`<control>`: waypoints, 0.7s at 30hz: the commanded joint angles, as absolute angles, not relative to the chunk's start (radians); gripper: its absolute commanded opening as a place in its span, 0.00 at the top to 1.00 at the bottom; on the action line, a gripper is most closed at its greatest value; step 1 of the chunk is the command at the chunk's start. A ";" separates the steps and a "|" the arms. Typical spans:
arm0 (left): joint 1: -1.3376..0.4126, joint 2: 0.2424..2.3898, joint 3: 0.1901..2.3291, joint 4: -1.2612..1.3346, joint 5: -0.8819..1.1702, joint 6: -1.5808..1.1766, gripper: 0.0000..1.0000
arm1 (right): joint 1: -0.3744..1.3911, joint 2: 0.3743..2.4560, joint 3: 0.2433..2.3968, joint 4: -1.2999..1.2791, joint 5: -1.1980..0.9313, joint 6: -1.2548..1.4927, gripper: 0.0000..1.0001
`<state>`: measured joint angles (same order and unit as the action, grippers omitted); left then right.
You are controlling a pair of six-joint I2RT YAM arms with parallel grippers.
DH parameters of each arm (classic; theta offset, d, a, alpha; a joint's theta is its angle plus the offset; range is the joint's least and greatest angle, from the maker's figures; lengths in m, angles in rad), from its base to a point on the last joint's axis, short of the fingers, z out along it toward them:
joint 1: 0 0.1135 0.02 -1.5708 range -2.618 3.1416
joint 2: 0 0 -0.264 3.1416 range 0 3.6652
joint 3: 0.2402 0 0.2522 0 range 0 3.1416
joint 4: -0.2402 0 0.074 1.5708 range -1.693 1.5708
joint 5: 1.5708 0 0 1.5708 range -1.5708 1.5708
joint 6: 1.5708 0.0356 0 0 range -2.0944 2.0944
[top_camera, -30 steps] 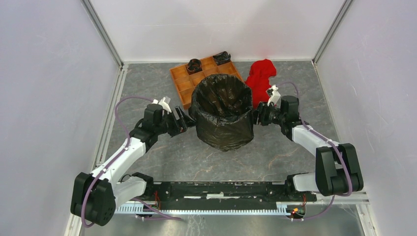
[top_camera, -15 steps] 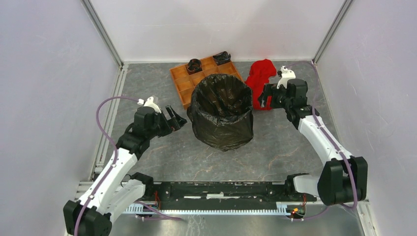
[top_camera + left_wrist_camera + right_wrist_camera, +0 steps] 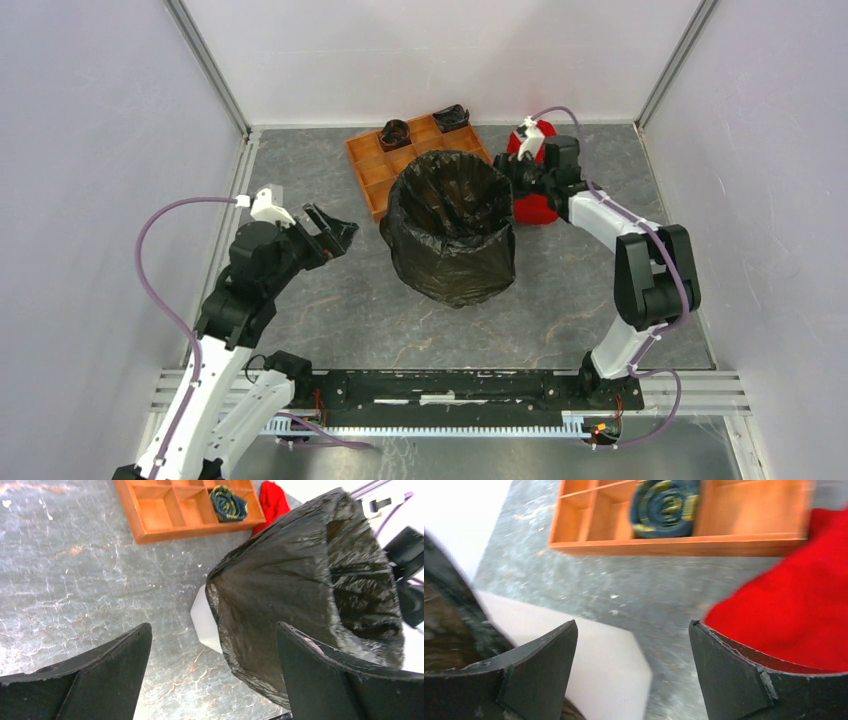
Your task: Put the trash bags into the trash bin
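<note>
The trash bag (image 3: pixel 450 225) is a glossy black sheet pulled over the trash bin, lining its mouth and draping its walls. In the left wrist view the bag (image 3: pixel 300 590) stops short of the bin's white base (image 3: pixel 206 622). A bare white bin wall (image 3: pixel 589 650) shows in the right wrist view beside the bag's edge (image 3: pixel 444 625). My left gripper (image 3: pixel 335 225) (image 3: pixel 212 626) hangs open, left of the bin and clear of it. My right gripper (image 3: pixel 503 172) (image 3: pixel 633 623) is open at the bin's back right, holding nothing.
An orange-brown compartment tray (image 3: pixel 370 165) (image 3: pixel 674 542) lies behind the bin with dark rolled items (image 3: pixel 394 133) (image 3: pixel 666 500) in it. A red cloth (image 3: pixel 540 208) (image 3: pixel 794 615) sits under the right arm. White walls enclose the table on three sides.
Both grippers opened and let go of the bag at the bin's sides. The left arm drew back to the left. The right arm swung to the back, over the red cloth.
</note>
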<state>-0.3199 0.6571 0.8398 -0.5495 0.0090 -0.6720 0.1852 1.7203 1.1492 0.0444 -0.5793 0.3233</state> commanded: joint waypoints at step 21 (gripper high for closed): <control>-0.316 0.623 1.167 -0.674 -0.152 -0.521 0.00 | 0.456 1.547 0.769 0.185 -0.786 0.377 0.13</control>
<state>-0.3199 0.6189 1.1095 -0.6708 -0.1112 -0.5781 0.4297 1.6588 0.8127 0.2237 -0.7830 0.4084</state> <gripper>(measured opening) 0.994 0.869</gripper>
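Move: The trash bin, its trash bag already hung over the rim, stands about 14 cm back and 12 cm left of the right hand, its middle roughly level with it. The wooden tray lies some 11 cm ahead of that hand and 18 cm to its left, the red cloth about 8 cm ahead and 9 cm to its right, both roughly 14 cm lower. From the left hand the bin's middle is 23 cm right, 5 cm ahead and 12 cm below. The bagged bin is shoved towards the base and to the left by the open right gripper working along its far right side. That hand first swings left, then mostly back, some 15 cm back and 9 cm left in all, sinking about 6 cm while the wrist turns some 20 degrees counter-clockwise and tips down a little. The empty, open left hand rises clear. ##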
